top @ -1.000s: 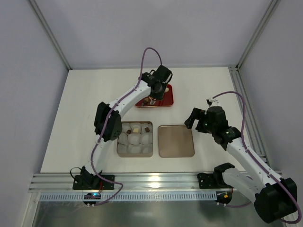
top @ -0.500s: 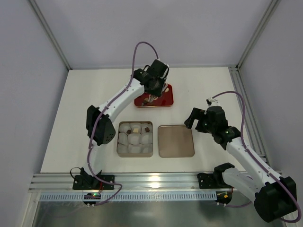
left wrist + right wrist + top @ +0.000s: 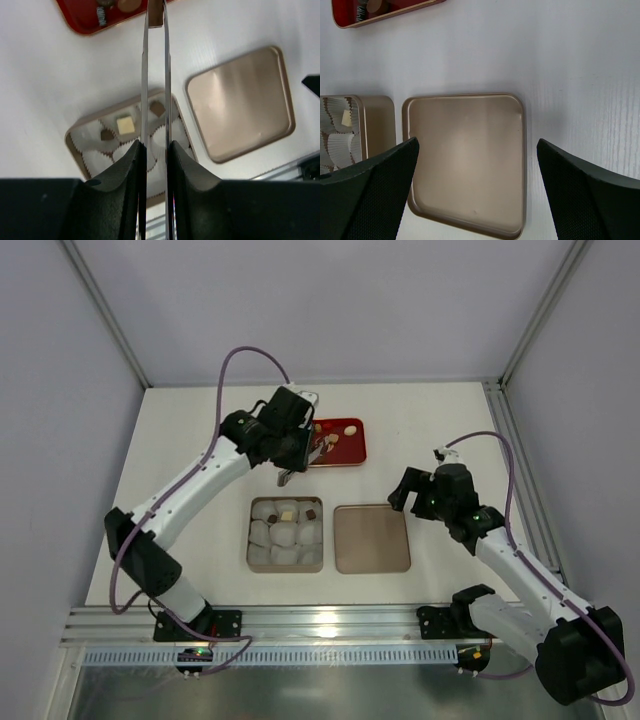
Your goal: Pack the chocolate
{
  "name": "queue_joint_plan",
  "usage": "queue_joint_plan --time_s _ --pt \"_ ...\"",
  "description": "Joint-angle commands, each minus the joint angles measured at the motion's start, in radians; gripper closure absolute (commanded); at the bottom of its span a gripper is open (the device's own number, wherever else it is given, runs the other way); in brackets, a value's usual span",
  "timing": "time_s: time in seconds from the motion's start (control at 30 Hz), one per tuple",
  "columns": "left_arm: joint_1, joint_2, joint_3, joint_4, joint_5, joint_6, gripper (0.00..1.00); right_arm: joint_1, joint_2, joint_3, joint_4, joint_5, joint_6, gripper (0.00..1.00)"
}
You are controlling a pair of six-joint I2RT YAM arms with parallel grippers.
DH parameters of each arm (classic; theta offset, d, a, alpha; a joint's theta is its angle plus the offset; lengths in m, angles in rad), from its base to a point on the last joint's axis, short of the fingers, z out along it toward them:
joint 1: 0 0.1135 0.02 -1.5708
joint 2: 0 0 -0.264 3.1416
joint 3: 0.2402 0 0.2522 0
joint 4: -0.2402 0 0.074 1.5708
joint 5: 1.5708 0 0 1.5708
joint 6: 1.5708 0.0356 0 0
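My left gripper (image 3: 288,452) (image 3: 154,145) is shut on a pair of thin metal tweezers (image 3: 144,75). A small brown chocolate (image 3: 156,18) is pinched at their tips, hanging between the red tray (image 3: 352,452) and the gold tin (image 3: 251,540). In the tin, white paper cups (image 3: 285,552) fill the rows. A cream cube (image 3: 125,125) and two brown pieces (image 3: 106,134) (image 3: 158,107) lie in the far row. More chocolate (image 3: 350,429) is on the red tray. My right gripper (image 3: 412,490) (image 3: 477,145) is open above the tin's lid (image 3: 465,160).
The gold lid (image 3: 372,538) lies flat just right of the tin. An aluminium rail (image 3: 320,622) runs along the near table edge. White walls and frame posts enclose the back and sides.
My left arm has swung left and back from over the red tray, toward the tin, carrying the tweezers. The right arm has not moved.
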Motion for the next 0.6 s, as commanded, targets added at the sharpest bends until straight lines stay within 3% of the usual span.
queue_joint_plan --time_s 0.0,0.33,0.57 --pt "-0.001 -0.193 -0.123 -0.019 -0.001 -0.041 0.94 -0.001 0.004 -0.001 0.064 -0.001 0.002 0.0" --pt "-0.001 -0.58 -0.446 -0.146 -0.011 -0.133 0.93 0.0 0.056 0.004 0.112 -0.011 0.013 0.0" --pt "-0.003 -0.718 -0.597 -0.234 -0.033 -0.188 0.92 0.003 0.082 -0.001 0.129 -0.014 0.022 0.0"
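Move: Under the left hand, which grips tweezers with a chocolate at their tips, the box of paper cups has its centre about 7 cm back, 5 cm to the left and 20 cm down. Its packed back row of chocolates lies some 6 cm farther out than that centre. The red tray is roughly 19 cm ahead of the hand and 6 cm right, the empty lid 7 cm back and 20 cm right. From the right hand the box lies 33 cm left, 2 cm back and 10 cm below. Backwards and to its left in one quick sweep of about 20 cm, the left hand carries the chocolate away from the red tray to above the left part of the box. It rises a couple of centimetres, then sinks about 4.5 cm while turning slightly counter-clockwise and tipping the tweezers a little steeper; the fingers keep their hold on the tweezers. ##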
